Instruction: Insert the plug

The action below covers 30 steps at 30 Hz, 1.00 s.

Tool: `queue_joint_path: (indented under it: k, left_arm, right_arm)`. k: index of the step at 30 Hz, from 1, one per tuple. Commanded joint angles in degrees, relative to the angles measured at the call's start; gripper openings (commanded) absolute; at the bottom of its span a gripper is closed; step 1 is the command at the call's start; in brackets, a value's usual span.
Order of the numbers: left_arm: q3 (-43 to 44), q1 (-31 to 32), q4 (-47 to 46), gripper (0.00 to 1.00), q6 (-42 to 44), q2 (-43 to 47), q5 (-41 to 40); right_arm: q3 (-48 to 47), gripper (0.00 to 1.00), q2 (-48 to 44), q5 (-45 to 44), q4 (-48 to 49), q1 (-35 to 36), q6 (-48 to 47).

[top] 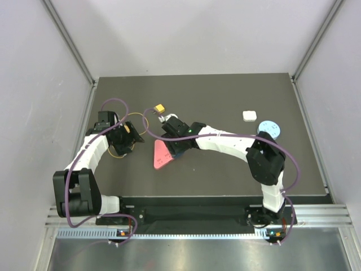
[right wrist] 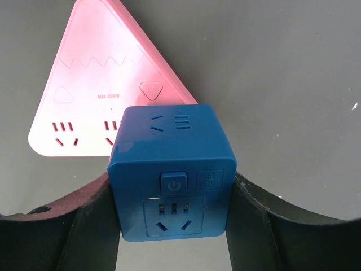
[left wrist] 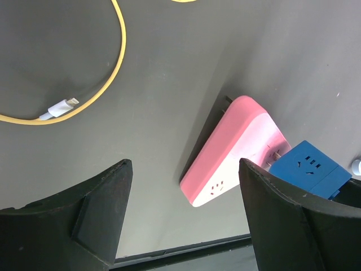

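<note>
The plug, a blue cube (right wrist: 172,169) with a power button and sockets on its faces, is clamped between the fingers of my right gripper (right wrist: 172,210). It sits over the right corner of the pink triangular power strip (right wrist: 96,84), which lies flat on the dark table. The left wrist view shows the blue cube (left wrist: 307,169) at the strip's (left wrist: 231,149) white socket face; whether they touch I cannot tell. From above, the strip (top: 162,154) lies mid-table, the right gripper (top: 176,140) over its right corner. My left gripper (top: 132,138) hovers left of it, open and holding nothing (left wrist: 185,186).
A yellow cable (left wrist: 113,68) with a white connector (left wrist: 62,107) loops on the table under the left arm. A small yellow block (top: 159,108) lies behind the strip. A white square piece (top: 249,115) and a light blue disc (top: 268,127) sit at the back right.
</note>
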<state>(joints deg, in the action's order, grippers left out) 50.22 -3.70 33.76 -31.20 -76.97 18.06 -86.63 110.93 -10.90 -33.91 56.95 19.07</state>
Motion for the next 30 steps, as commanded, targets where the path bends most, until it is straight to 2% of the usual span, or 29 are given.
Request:
queue_joint_path:
  k: [1,7,13,23,30]
  left_arm:
    - [0.32,0.01,-0.45,0.8,-0.17,1.82,-0.84]
    - [1.9,-0.42,0.78,0.8,-3.42,1.91,-6.63]
    - [3.22,-3.5,0.61,0.79,-7.29,1.56,-6.46]
    - [-1.61,-11.32,-3.7,0.78,-15.55,6.21,-11.91]
    - [-2.75,-11.85,-5.54,0.79,-16.26,8.33,-14.99]
  right_arm:
    - [-0.99,0.0,5.34,-2.54,-3.26,1.06,-0.79]
    - [-5.12,0.0,9.12,-3.87,-8.36,1.94,-1.49]
    - [-10.04,0.0,13.07,-2.29,-12.31,2.03,-2.81]
    - [-14.26,0.0,20.62,1.58,-13.28,1.67,-4.83]
    - [-16.2,0.0,24.85,4.21,-12.14,0.36,-6.59]
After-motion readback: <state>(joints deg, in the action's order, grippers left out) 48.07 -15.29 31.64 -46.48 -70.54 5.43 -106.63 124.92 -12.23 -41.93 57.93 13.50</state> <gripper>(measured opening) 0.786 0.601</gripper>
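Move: Just left of the right hand, which already holds the blue cube plug, lies the pink power strip: its middle is about 5 cm left, level fore and aft, and 5 cm below. The yellow plug is some 16 cm ahead of this hand, 8 cm left and 7 cm down. From the empty left hand, the strip is about 12 cm right, 3 cm back and 6 cm down, the yellow charger 5 cm ahead, 4 cm left and 8 cm down. Pushing the pink power strip along with the held blue cube, whose prongs are still against the strip's socket face, the right hand goes about 4 cm left and 2.5 cm forward, nearly level, tilting slightly and keeping its grip. The left hand, open and empty, swings about 9 cm left away from the strip and turns some 30 degrees counter-clockwise. ##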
